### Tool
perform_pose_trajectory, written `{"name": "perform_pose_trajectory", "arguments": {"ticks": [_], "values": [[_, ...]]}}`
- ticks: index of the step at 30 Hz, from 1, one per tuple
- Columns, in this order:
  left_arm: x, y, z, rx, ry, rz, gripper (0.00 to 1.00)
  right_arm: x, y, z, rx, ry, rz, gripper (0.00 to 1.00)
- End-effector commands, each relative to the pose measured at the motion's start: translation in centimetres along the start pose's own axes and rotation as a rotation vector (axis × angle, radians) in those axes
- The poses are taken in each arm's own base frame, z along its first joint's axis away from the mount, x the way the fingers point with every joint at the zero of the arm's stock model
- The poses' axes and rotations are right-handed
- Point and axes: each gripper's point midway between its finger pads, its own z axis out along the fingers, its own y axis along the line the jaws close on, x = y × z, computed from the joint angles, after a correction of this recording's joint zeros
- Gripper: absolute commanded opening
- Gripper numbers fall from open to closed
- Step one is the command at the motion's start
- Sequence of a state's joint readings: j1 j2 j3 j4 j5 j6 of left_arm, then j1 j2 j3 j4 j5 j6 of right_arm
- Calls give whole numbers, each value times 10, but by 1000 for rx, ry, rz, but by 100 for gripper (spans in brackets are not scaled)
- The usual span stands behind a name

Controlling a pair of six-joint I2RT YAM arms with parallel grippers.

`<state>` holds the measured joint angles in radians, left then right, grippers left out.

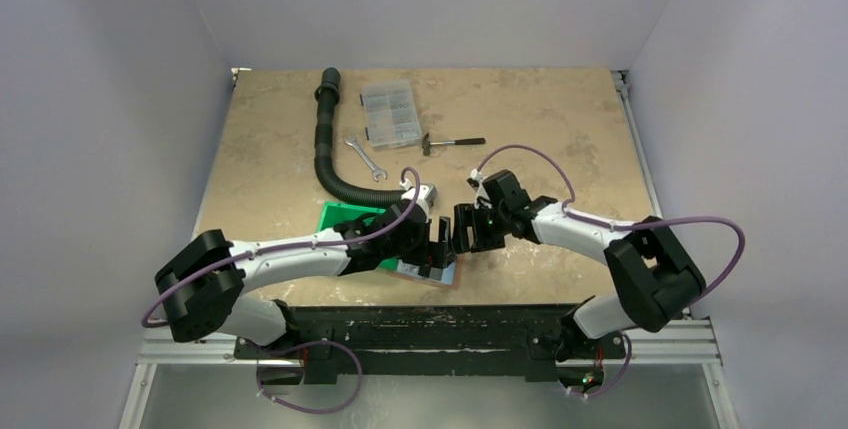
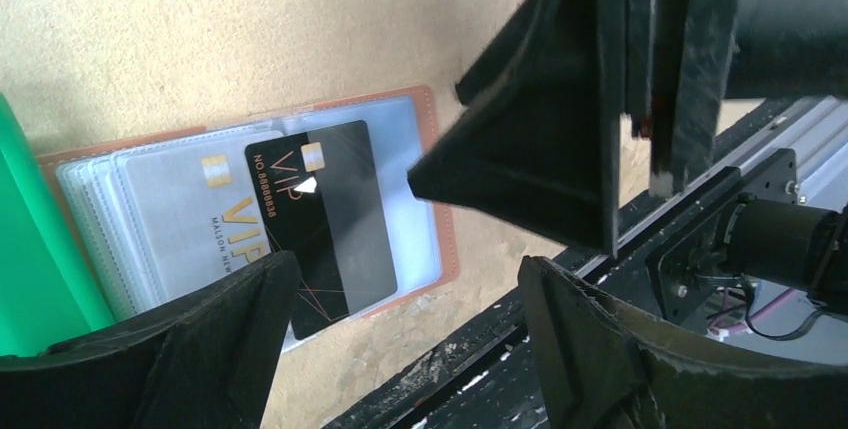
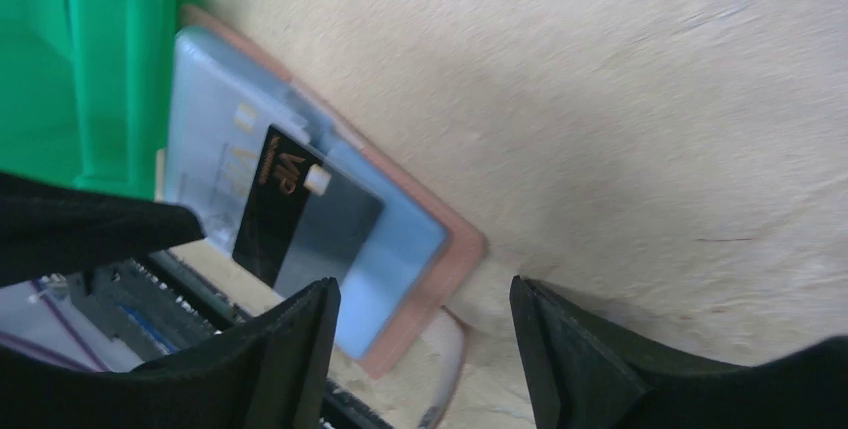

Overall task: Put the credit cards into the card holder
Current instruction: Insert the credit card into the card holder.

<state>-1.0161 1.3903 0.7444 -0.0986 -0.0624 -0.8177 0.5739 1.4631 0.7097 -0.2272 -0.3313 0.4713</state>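
The card holder [image 2: 440, 209] lies open by the table's front edge, reddish-brown rim around clear grey-blue pockets; it also shows in the right wrist view as the card holder [image 3: 415, 244] and from above as the card holder [image 1: 445, 275]. A black VIP credit card [image 2: 325, 219] lies askew on the pockets. A pale VIP card [image 2: 190, 219] sits in a pocket beside it. My left gripper [image 2: 405, 274] hovers open over the holder, nothing between its fingers. My right gripper [image 3: 425, 294] is open too, close above the holder's corner, facing the left gripper [image 1: 437, 247].
A green plastic bin [image 1: 345, 221] touches the holder's left side. Farther back lie a black ribbed hose [image 1: 324, 139], a wrench [image 1: 365, 157], a clear compartment box [image 1: 388, 112] and a small hammer [image 1: 452, 141]. The black front rail [image 2: 560, 289] runs just past the holder.
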Motion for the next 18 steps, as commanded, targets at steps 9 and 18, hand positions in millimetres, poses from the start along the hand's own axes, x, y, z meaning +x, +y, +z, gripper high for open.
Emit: {"name": "perform_pose_trajectory", "arguments": {"ticks": [9, 18], "values": [[16, 29, 23, -118, 37, 49, 87, 31, -1, 11, -7, 30, 49, 56], [25, 6, 33, 11, 73, 5, 87, 37, 1, 19, -28, 49, 60, 52]]}}
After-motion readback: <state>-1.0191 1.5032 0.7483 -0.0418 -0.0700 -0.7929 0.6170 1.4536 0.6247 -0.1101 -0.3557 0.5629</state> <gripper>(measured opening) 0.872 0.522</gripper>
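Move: The black card, half in the right-hand pocket of the card holder, lies about 2 cm ahead and 1 cm left of the left hand, some 6 cm below. Its green tray neighbour is about 17 cm left and 6 cm ahead, the hose's end roughly 13 cm ahead and 2 cm left. From the right hand, the holder's right edge lies about 2 cm left and 3 cm back, 3 cm below; the card is about 7 cm left and 1 cm back. Lower the left gripper about 3 cm, fingers kept wide, easing 1 cm left on the way down, then sweep it 1.5 cm right so that one fingertip comes against the card's left edge and pushes it towards the pocket. Meanwhile draw the right gripper back 2 cm to the holder's right edge, then ease it 1 cm left, narrowing its fingers around that edge. ##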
